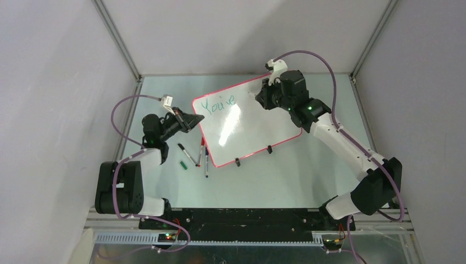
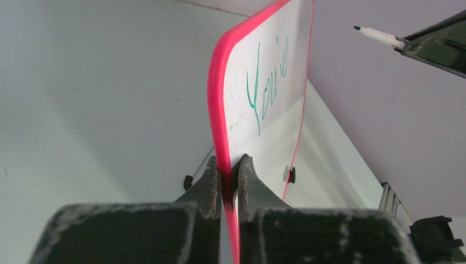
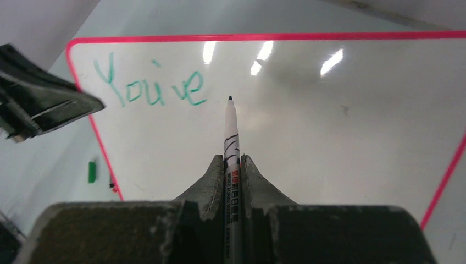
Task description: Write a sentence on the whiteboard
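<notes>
The whiteboard point(image 1: 250, 124) lies tilted across the table's middle, glossy white with a red-pink rim. Teal writing, the sentence point(image 1: 217, 103), reads "You've" near its upper left corner; the same word point(image 3: 151, 88) shows in the right wrist view. My left gripper point(image 1: 193, 122) is shut on the board's left rim point(image 2: 220, 110), one finger on each face. My right gripper point(image 3: 233, 160) is shut on a white marker point(image 3: 231, 132), its dark tip hovering just right of the last letter. In the top view the right gripper point(image 1: 262, 99) hangs over the board's upper right part.
Three loose markers point(image 1: 187, 154) and a green cap point(image 1: 183, 165) lie on the table left of the board's lower corner. Two black clip feet point(image 1: 237, 162) sit on the board's near long edge. Grey walls and metal frame posts point(image 1: 118, 41) enclose the table.
</notes>
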`<state>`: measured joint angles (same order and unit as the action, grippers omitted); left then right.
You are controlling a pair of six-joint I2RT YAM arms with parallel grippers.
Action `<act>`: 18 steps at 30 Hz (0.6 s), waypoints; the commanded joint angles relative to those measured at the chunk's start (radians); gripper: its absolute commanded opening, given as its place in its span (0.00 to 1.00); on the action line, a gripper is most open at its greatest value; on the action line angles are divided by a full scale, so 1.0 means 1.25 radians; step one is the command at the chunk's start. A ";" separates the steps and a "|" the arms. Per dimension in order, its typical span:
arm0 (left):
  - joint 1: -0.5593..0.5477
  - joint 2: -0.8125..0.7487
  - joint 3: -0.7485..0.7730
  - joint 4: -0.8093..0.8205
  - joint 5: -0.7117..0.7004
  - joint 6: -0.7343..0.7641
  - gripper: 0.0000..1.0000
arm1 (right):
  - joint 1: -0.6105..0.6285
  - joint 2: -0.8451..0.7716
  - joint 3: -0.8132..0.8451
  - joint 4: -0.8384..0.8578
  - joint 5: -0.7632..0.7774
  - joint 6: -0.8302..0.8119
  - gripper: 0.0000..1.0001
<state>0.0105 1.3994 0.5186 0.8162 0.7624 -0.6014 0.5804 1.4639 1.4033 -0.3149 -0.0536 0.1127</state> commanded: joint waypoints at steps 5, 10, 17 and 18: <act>-0.011 0.028 -0.024 -0.111 -0.099 0.150 0.00 | -0.193 -0.024 -0.022 0.022 0.031 0.071 0.00; -0.011 0.029 -0.022 -0.114 -0.105 0.150 0.00 | -0.406 0.012 -0.019 0.019 -0.096 0.149 0.00; -0.011 0.029 -0.021 -0.114 -0.119 0.147 0.04 | -0.512 0.150 0.004 -0.019 -0.202 0.211 0.00; -0.011 0.029 -0.022 -0.114 -0.119 0.146 0.06 | -0.522 0.163 0.005 -0.018 -0.226 0.216 0.00</act>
<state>0.0093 1.3994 0.5186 0.8154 0.7578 -0.6018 -0.0624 1.5909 1.3804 -0.3168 -0.2028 0.3248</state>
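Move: The whiteboard leans up off the table. The middle of its right-hand edge lies about 12 cm ahead of the right hand, 15 cm to its right and 17 cm below. From that hand the board's middle is some 2 cm ahead, 6 cm left and 17 cm below, and the written "e" is 6 cm ahead, 13 cm left and 8 cm below. From the left hand that right-hand edge is roughly 13 cm ahead, 42 cm right and 6 cm lower. With the green marker still pinched and its tip already clear of the surface, the right hand sweeps fast to the right, about 24 cm, and some 10 cm forward, away from the written word and out beyond the board's right-hand edge, sinking mostly at the end. On the way it turns clockwise and tips its fingers downward a little, while the left gripper stays put and keeps its hold on the board's left edge. ##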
